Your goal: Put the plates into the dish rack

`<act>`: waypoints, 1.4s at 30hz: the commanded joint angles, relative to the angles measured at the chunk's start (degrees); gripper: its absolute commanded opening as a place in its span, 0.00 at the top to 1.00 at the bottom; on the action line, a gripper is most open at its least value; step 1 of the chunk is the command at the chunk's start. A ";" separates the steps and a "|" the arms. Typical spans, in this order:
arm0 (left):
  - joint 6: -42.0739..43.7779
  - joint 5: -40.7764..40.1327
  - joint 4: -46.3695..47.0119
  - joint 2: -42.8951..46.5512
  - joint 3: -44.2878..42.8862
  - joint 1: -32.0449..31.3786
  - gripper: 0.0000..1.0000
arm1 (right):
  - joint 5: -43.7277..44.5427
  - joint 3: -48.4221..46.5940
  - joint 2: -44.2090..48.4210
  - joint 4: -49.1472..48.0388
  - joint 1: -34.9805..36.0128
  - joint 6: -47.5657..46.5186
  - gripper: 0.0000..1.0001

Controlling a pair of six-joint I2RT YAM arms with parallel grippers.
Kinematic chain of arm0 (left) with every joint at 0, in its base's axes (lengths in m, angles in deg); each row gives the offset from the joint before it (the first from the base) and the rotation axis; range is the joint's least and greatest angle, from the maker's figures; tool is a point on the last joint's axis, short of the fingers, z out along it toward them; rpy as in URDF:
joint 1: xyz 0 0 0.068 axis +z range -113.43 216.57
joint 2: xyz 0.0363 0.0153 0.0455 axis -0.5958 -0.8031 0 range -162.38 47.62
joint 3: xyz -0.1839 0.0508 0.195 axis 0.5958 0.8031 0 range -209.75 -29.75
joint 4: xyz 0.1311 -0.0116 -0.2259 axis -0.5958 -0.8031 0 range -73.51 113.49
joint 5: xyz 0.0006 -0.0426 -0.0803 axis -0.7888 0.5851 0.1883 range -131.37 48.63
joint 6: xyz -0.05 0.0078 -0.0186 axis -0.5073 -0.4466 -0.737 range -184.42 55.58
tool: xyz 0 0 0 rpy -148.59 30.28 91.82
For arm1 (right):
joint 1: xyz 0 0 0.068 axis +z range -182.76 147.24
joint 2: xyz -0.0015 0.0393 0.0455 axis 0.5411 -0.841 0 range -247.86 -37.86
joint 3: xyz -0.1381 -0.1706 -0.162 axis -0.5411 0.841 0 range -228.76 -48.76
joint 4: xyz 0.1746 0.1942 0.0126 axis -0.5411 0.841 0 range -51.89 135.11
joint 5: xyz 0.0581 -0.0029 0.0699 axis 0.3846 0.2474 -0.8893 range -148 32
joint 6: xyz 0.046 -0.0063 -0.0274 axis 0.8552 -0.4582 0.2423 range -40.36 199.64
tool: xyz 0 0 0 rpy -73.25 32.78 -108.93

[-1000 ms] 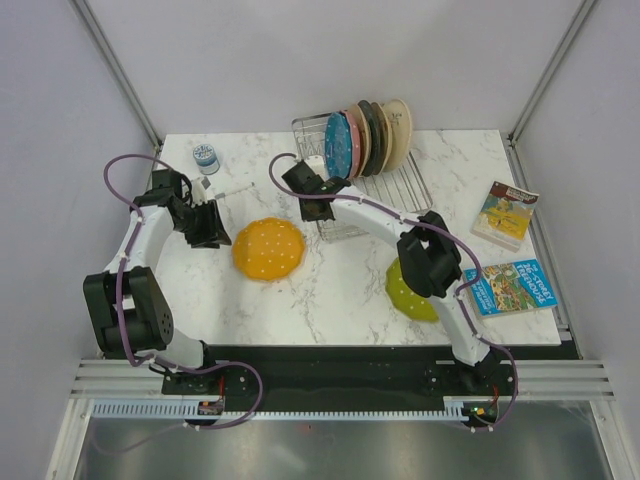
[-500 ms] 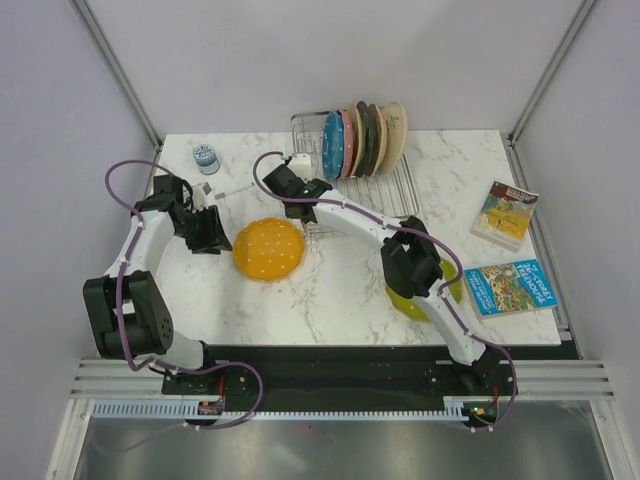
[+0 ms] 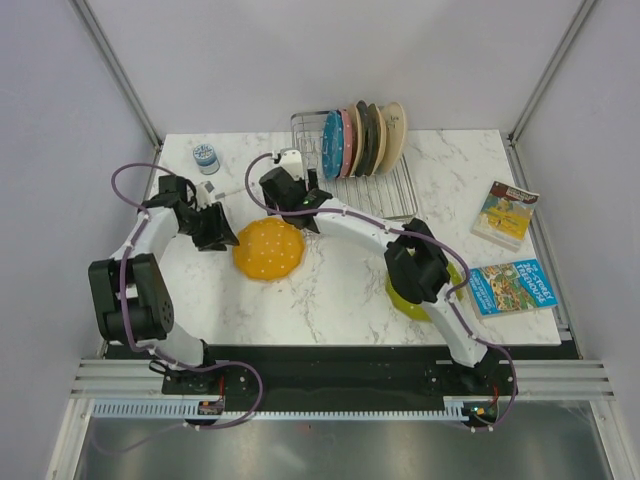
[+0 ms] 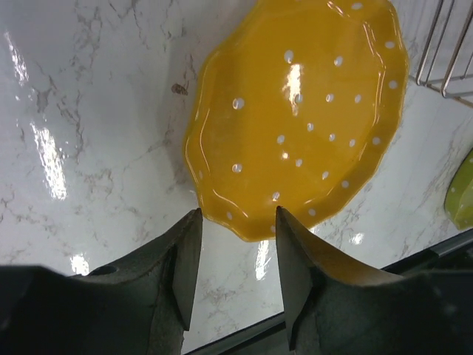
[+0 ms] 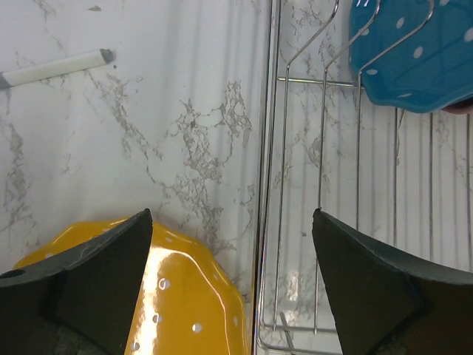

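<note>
The orange plate (image 3: 268,248) lies flat on the marble. My left gripper (image 3: 224,230) is at its left rim. In the left wrist view the left gripper (image 4: 236,222) is open, and the scalloped edge of the orange plate (image 4: 295,111) sits just at the fingertips, not pinched. My right gripper (image 3: 290,198) hangs wide open over the gap between the orange plate (image 5: 185,303) and the dish rack (image 5: 332,185). It holds nothing. The blue plate (image 3: 333,147) and pink plate (image 3: 347,143) stand in the dish rack (image 3: 390,190). The lime green plate (image 3: 412,300) lies partly under the right arm.
Dark green (image 3: 365,138) and beige or cream plates (image 3: 394,128) also stand in the rack. A small blue-lidded jar (image 3: 205,157) and a thin white stick (image 5: 55,68) lie at the back left. Two books (image 3: 505,213) (image 3: 512,285) lie at the right.
My right gripper was shut and now stands wide open, having drawn left away from the blue plate. The rack has shifted. My left gripper has stayed at the orange plate's rim.
</note>
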 commanded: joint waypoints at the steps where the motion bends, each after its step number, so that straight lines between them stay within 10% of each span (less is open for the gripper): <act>1: -4.10 2.46 4.17 -6.47 -4.98 0.03 0.48 | 3.75 5.05 13.13 -7.16 1.16 -6.46 0.04; 5: -4.54 0.35 4.00 -12.09 -9.99 -0.41 0.49 | 2.44 16.12 22.89 -14.26 1.51 -11.64 0.04; 11: -5.77 2.90 3.47 -17.29 -14.04 -2.68 0.98 | -12.81 33.45 34.86 -18.16 2.12 -15.26 0.03; 23: -7.79 0.26 -5.58 -19.57 -10.01 -15.87 0.98 | -34.11 59.73 48.66 -13.14 -3.67 -0.59 0.02; 42: -13.42 2.20 1.79 0.53 10.30 -31.53 0.89 | -58.99 81.01 50.70 -37.12 -15.90 15.07 0.02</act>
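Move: The orange plate lies flat, its middle about 9 cm right, 3 cm ahead and 7 cm below the left hand. The white marker is some 18 cm ahead of that hand, neither left nor right. From the right hand the orange plate's middle is about 15 cm back, 7 cm left and 10 cm down; the dish rack's middle is about 16 cm right and 4 cm ahead, some 6 cm lower. Reach the left gripper some 6 cm forward and down, shut its empty fingers, then sweep right and back while sinking to press the closed tips on the orange plate inside its near rim, dragging it back. Lift the wide-open right gripper about 14 cm off the rack, carry it back and right, and lower it in front of the rack, fingers swinging to point left. ##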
